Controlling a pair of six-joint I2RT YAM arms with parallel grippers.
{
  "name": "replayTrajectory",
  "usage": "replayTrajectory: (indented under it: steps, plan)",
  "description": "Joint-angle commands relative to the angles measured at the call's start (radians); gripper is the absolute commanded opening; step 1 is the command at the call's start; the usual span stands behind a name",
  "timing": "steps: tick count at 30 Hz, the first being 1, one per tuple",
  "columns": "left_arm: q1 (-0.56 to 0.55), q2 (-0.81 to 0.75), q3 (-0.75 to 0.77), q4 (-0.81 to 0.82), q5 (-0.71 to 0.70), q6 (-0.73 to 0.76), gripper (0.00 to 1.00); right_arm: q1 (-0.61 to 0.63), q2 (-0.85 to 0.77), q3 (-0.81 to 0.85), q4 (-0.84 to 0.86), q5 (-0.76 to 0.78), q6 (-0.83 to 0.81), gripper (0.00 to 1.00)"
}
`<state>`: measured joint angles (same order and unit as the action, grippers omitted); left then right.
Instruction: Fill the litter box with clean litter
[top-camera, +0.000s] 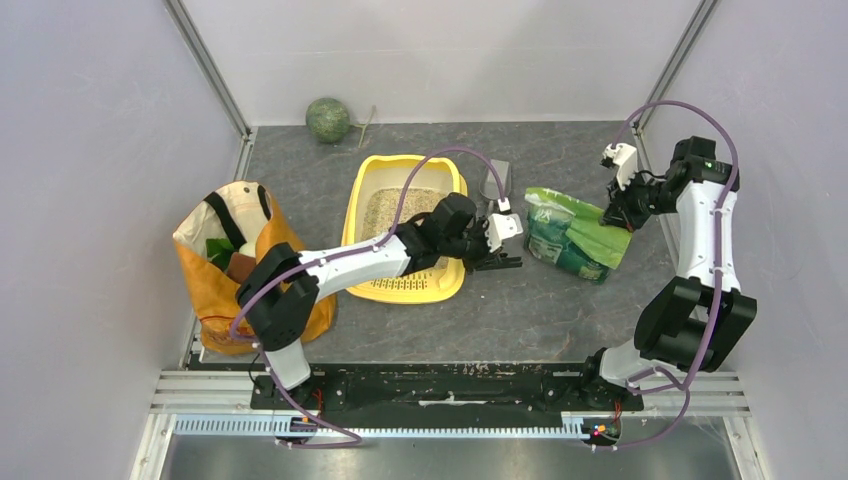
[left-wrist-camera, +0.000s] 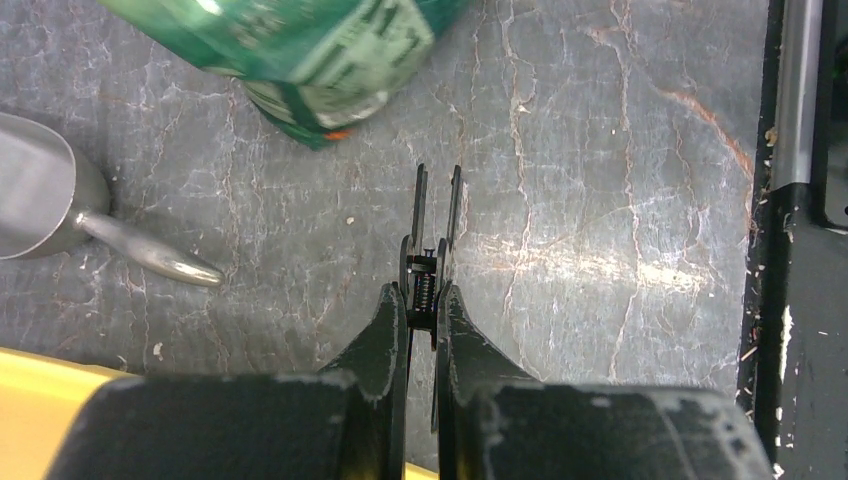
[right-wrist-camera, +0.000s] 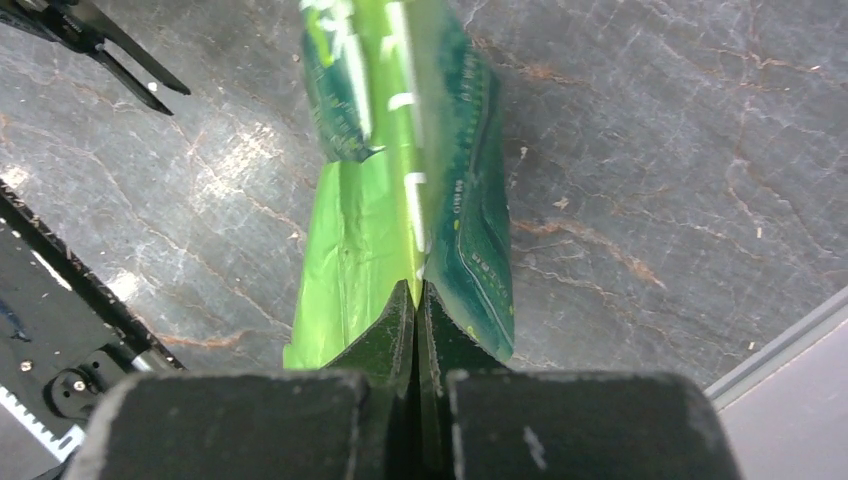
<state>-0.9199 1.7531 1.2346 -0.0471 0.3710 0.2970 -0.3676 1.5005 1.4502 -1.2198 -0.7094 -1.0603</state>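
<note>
The yellow litter box (top-camera: 452, 280) lies mid-table with beige litter (top-camera: 395, 205) in its far half; its rim shows in the left wrist view (left-wrist-camera: 40, 400). My left gripper (top-camera: 492, 256) reaches past the box's right side and is shut on a black spring clip (left-wrist-camera: 437, 215), held above the table. The glossy green bag (top-camera: 570, 232) lies right of it. My right gripper (top-camera: 617, 214) is shut on the bag's edge (right-wrist-camera: 400, 180); the fingers (right-wrist-camera: 395, 320) pinch the foil. The clip also shows in the right wrist view (right-wrist-camera: 100, 45).
A grey metal scoop (top-camera: 497, 180) lies behind the clip, between box and bag, and also shows in the left wrist view (left-wrist-camera: 60, 210). An orange shopping bag (top-camera: 215, 285) stands at the left. A green watermelon (top-camera: 328, 119) sits at the back wall. A black rail (top-camera: 450, 385) runs along the near edge.
</note>
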Motion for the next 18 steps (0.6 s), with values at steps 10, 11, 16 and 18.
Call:
replayTrajectory:
  steps: [10, 11, 16, 18]
  plan:
    - [-0.105, 0.014, -0.046, 0.102, -0.161, 0.156, 0.02, -0.015, -0.025, 0.057, 0.03, -0.154, -0.031, 0.0]
    - [-0.11, 0.03, -0.045, 0.118, -0.182, 0.16, 0.02, -0.015, -0.023, 0.06, 0.01, -0.161, -0.041, 0.0]
    - [-0.151, 0.081, -0.061, 0.198, -0.273, 0.236, 0.06, -0.013, -0.001, 0.081, -0.038, -0.201, 0.019, 0.0]
    - [-0.18, 0.1, -0.073, 0.231, -0.329, 0.279, 0.07, -0.013, 0.006, 0.077, -0.035, -0.21, 0.062, 0.0]
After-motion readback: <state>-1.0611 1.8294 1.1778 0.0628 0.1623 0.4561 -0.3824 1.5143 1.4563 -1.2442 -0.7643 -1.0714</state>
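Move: The green litter bag, its top pinched in the right fingers, has its middle about 11 cm to the left hand's right, 5 cm ahead and 6 cm below. The scoop is about 15 cm ahead of that hand, 2 cm left and 12 cm below. The litter box centre is some 19 cm left, 5 cm ahead and 11 cm below. From the right hand the bag's middle is about 10 cm left, 2 cm back and 8 cm below. Left hand rises slightly, then drops about 6 cm, easing back-right beside the bag; right fingers keep pinching its top. ##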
